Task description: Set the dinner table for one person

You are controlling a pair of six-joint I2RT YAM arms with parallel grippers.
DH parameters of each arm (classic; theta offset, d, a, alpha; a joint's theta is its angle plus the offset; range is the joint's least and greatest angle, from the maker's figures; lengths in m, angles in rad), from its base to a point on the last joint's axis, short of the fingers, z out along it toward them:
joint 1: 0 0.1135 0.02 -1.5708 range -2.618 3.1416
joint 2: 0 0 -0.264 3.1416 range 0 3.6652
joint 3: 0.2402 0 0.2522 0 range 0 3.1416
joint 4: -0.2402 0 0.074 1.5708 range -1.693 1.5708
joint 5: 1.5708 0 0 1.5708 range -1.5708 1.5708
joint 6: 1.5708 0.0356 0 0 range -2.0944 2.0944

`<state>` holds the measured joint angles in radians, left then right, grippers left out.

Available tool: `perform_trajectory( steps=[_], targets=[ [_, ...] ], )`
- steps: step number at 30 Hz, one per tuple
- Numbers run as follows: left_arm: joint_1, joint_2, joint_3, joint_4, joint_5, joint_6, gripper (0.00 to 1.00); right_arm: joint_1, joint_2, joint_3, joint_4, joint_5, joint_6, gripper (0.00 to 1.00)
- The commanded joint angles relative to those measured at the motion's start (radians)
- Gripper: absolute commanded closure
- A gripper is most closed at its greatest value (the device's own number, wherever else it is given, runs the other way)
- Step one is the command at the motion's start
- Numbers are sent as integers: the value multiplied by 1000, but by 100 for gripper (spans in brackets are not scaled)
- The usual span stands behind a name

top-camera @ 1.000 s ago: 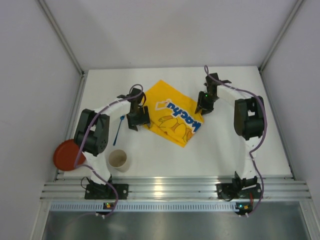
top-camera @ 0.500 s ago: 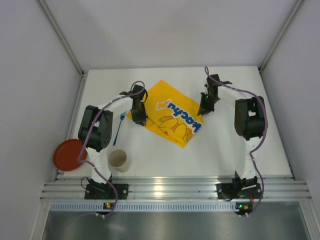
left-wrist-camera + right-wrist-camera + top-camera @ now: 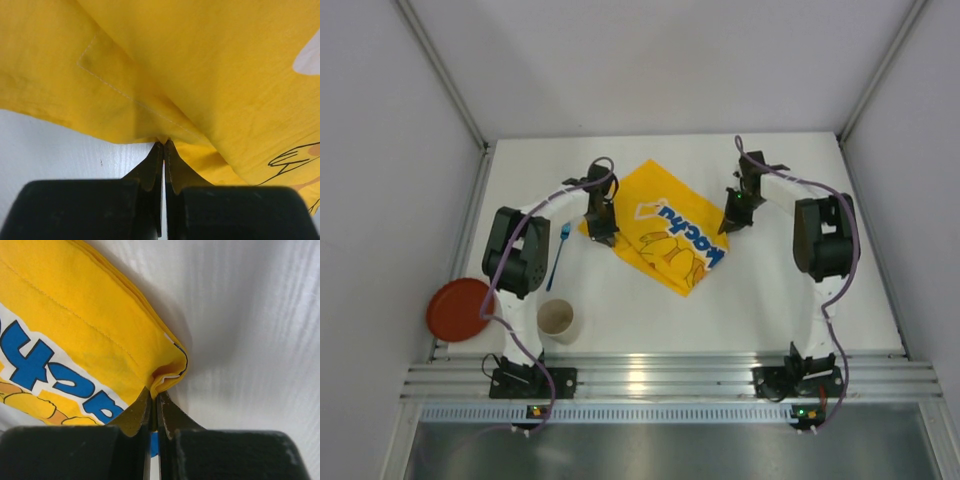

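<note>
A folded yellow Pikachu-print cloth mat (image 3: 660, 225) lies mid-way on the white dinner table (image 3: 760, 290). My left gripper (image 3: 603, 232) is shut on the mat's left corner (image 3: 165, 135), pinching a fold of cloth between its tips. My right gripper (image 3: 730, 222) is shut on the mat's right corner (image 3: 167, 371). A blue fork (image 3: 558, 255) lies left of the mat. A white cup (image 3: 558, 319) stands at the near left. A red plate (image 3: 458, 308) sits at the table's left edge, partly overhanging it.
White walls enclose the table at the back and both sides. The ribbed aluminium rail (image 3: 670, 378) runs along the near edge by both arm bases. The left arm's elbow (image 3: 515, 255) stands between the plate and the fork.
Both grippers have moved away from the bases and slightly right with the mat's corners in them. The mat has shifted and stretched a little. The left elbow has moved off the plate.
</note>
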<state>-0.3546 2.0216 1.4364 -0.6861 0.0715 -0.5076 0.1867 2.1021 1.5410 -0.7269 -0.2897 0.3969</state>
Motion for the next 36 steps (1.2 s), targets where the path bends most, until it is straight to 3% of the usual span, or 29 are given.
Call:
perform_trajectory(
  steps=[1,10,18,25,36],
  targets=[
    [2,89,-2,-4,-62,67,100,-55,-68,-47,-32,35,8,100],
    [19,166,143,-105,-139,188,100,-154,-183,-209,-86,116,20,100],
    [52,232,291,-182,-239,250,100,-164,-306,-419,-154,213,102,100],
    [135,221,283,-187,-237,287,100,-245,-355,-458,-192,276,112,100],
    [160,273,394,-230,-302,311,100,-328,-455,-568,-241,345,138,100]
  ],
)
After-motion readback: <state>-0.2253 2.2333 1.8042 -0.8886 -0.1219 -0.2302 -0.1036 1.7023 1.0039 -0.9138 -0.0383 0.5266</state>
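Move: My left hand holds the near-left edge of the yellow cloth. The bare spot for it is about 7 cm ahead and 8 cm left, just right of the blue fork, whose middle is some 15 cm left and 4 cm back. The cup stands roughly 14 cm left and 22 cm back. My right hand holds the right end; its bare spot is about 17 cm back and 14 cm right, and the cloth's middle is 17 cm left, level with it. I pull the cloth apart with both grippers kept shut, fingertips low by the table. My right hand sweeps right, then mostly back towards my base and right again, about 17 cm back and 14 cm right, turning clockwise some 25 degrees. My left hand first drags its edge forward, then swings left towards the fork's head, rolling about 15 degrees. ##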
